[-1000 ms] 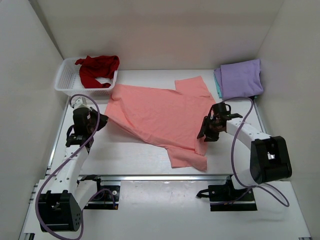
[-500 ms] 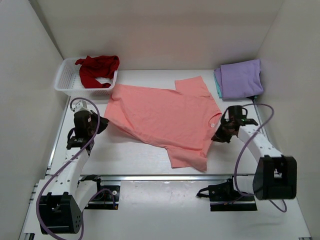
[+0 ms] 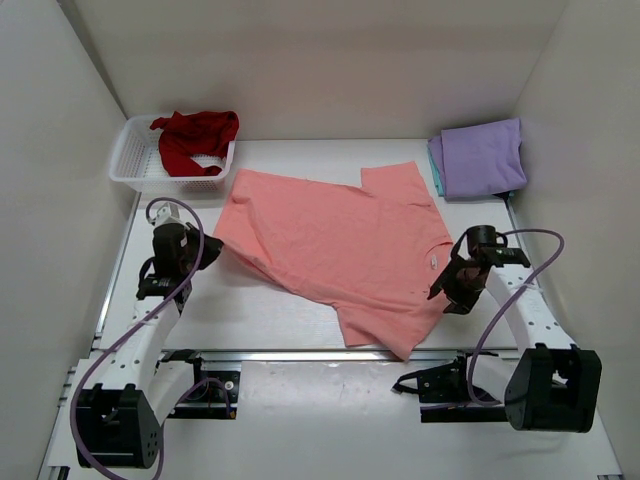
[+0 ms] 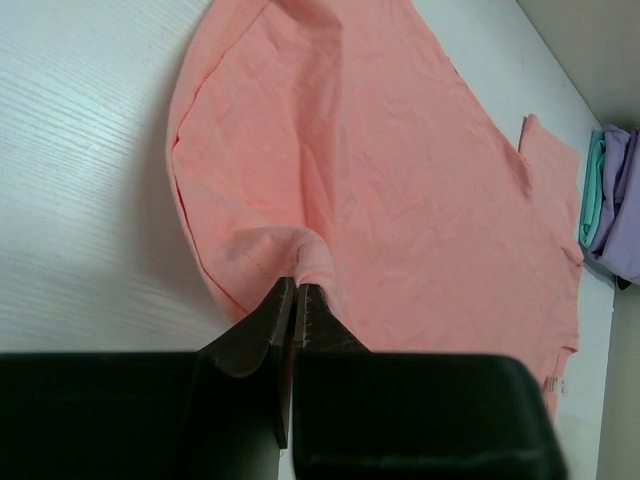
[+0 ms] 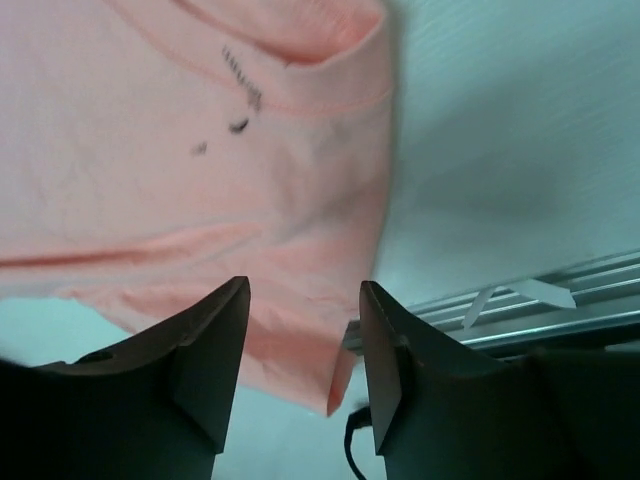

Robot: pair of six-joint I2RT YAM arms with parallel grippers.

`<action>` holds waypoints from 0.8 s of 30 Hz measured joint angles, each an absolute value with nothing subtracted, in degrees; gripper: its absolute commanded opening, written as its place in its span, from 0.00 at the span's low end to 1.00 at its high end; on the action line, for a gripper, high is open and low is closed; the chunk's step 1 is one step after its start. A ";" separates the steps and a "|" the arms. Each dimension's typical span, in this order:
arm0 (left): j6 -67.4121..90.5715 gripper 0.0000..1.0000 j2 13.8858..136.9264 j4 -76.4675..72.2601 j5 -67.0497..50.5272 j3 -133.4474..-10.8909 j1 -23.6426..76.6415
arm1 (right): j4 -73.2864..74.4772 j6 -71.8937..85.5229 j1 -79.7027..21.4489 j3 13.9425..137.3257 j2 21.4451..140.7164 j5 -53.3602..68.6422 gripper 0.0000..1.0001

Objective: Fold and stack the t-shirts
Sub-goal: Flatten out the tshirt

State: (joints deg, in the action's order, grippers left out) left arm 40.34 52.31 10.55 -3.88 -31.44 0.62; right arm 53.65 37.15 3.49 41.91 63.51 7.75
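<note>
A salmon-pink t-shirt (image 3: 335, 240) lies spread across the middle of the table, its near sleeve reaching the front rail. My left gripper (image 3: 203, 250) is shut on a pinched fold of the shirt's left edge (image 4: 300, 250), jaws together (image 4: 295, 288). My right gripper (image 3: 448, 288) hovers open over the shirt's right edge by the collar label (image 5: 240, 78), nothing between its fingers (image 5: 303, 300). A dark red t-shirt (image 3: 195, 138) hangs out of the basket. A folded lavender t-shirt (image 3: 483, 157) lies on a teal one (image 3: 436, 168) at the back right.
The white lattice basket (image 3: 135, 165) stands at the back left. A metal rail (image 3: 300, 355) runs along the table's near edge, also seen under the right gripper (image 5: 560, 310). White walls close in the left, back and right sides.
My right gripper travelled right and toward the near edge, dragging the salmon shirt's right side with it, then opened and let the cloth go. The left gripper kept its hold.
</note>
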 measured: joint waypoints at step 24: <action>40.97 0.00 51.90 9.89 -4.16 -29.52 1.74 | 45.21 28.93 -4.38 45.93 86.19 2.52 0.43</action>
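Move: The t-shirt's right edge, where the collar runs into the near shoulder, lies some 3 cm ahead of the right hand, about 1 cm to its left and 6 cm below. The neck label is about 9 cm ahead and 1 cm left of the hand; the near sleeve is some 7 cm back and 10 cm left. From the left hand, which holds the hem corner, that shoulder edge lies about 46 cm right, 9 cm back and 12 cm below. The t-shirt's shoulder edge by the collar is what the right hand comes down to: with fingers still half open, it first swings about 4 cm left and a little back, then reverses, sinking some 6 cm while going forward and slightly right, turning about 15 degrees counter-clockwise, until its tips are close about the cloth. The left hand keeps its pinch on the raised hem corner, sagging about a centimetre. ##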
